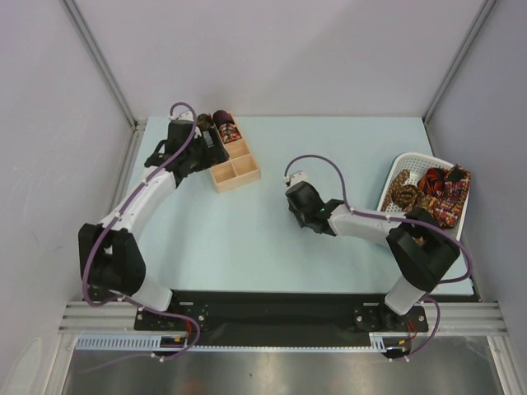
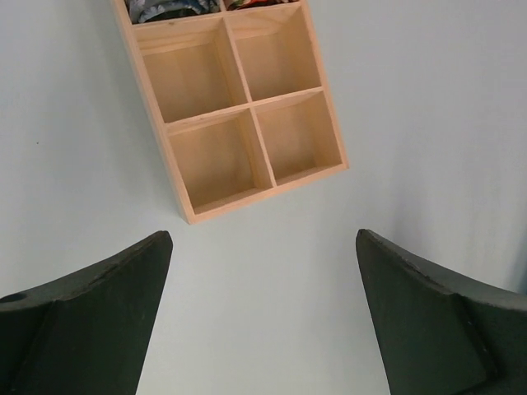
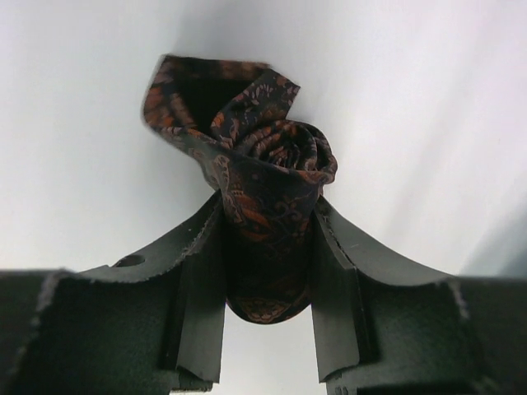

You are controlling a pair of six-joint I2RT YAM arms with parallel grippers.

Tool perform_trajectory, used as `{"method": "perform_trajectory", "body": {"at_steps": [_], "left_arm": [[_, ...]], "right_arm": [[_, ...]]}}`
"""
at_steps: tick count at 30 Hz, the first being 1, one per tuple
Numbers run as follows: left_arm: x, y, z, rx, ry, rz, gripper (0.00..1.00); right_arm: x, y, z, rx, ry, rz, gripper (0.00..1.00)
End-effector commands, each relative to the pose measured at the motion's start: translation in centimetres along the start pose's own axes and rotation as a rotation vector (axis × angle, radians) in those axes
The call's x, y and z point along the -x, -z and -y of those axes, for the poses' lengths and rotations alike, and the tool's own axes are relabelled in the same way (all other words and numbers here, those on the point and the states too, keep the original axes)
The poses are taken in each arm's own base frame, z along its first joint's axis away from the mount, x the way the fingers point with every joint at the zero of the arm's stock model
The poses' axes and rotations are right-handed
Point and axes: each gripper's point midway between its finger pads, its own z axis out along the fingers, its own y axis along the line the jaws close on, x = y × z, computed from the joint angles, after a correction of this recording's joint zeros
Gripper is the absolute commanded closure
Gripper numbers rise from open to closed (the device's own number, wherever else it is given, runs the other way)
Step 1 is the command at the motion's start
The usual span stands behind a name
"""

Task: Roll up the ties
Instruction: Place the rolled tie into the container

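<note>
In the right wrist view a dark maroon tie (image 3: 262, 177) with an orange pattern is coiled into a small roll. My right gripper (image 3: 268, 226) is shut on it, one finger pressing each side. From above, that gripper (image 1: 300, 200) hovers mid-table and hides the roll. My left gripper (image 2: 263, 313) stands wide open with nothing between its fingers, just short of the wooden compartment box (image 2: 239, 107). Seen from above, the left gripper (image 1: 212, 141) sits at the box's left side. Rolled ties (image 1: 224, 127) fill the box's far compartments (image 2: 169, 8). Loose ties (image 1: 432, 191), gold, red and patterned, lie heaped in the basket.
The white plastic basket (image 1: 412, 158) stands at the table's right edge, beside the right arm's elbow. The wooden box (image 1: 235, 169) lies at the far left; the compartments at its near end show bare wood (image 2: 218, 156). Grey walls and metal posts enclose the table.
</note>
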Motion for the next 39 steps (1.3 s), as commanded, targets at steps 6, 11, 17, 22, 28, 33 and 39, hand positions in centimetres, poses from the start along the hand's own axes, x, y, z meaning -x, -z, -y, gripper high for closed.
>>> {"method": "perform_trajectory", "body": {"at_steps": [6, 11, 17, 22, 28, 33, 39], "left_arm": [[-1.3, -5.2, -2.6, 0.134, 0.039, -0.027, 0.07], [-2.5, -8.4, -3.6, 0.187, 0.030, -0.094, 0.10], [-2.7, -11.8, -4.5, 0.244, 0.024, -0.130, 0.20], [-4.0, -13.8, -6.1, 0.274, 0.038, -0.177, 0.36], [-5.3, -13.3, -6.7, 0.249, 0.039, -0.210, 0.74], [-6.1, -11.9, -5.6, 0.179, 0.014, -0.214, 1.00], [-10.2, -9.6, -1.8, 0.099, -0.047, -0.242, 1.00]], "right_arm": [[-0.6, -0.2, 0.6, 0.102, -0.205, 0.033, 0.77], [-0.7, -0.2, 0.6, 0.114, -0.218, 0.039, 0.78], [-0.4, 0.5, 1.0, 0.123, -0.240, 0.080, 0.78], [0.1, 1.0, 1.2, 0.126, -0.251, 0.114, 0.79], [0.4, 1.5, 1.6, 0.121, -0.260, 0.134, 0.80], [0.8, 2.0, 1.8, 0.119, -0.263, 0.152, 0.80], [3.0, 3.9, 4.0, 0.033, -0.268, 0.152, 0.81]]}}
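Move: Some 13 cm ahead of the empty left hand, about 1 cm to its right and 17 cm below is the middle of the wooden container. The rolled ties already in its far compartments are about 19 cm ahead, 1 cm to the left and equally low. The rolled tie in the right hand is roughly 19 cm right, 6 cm back and 16 cm below. From the right hand, the container is about 19 cm ahead, 18 cm left and slightly lower. Dropping about 15 cm while reaching some 6 cm forward and 3 cm left, the left hand tips its fingers down nearly 20 degrees and closes them from wide open, pinching the container's left wall near its near end, then pulls it some 3 cm back and slightly right. The right hand keeps its grip on the rolled tie, easing about 2 cm right and rolling some 15 degrees, left side up. ##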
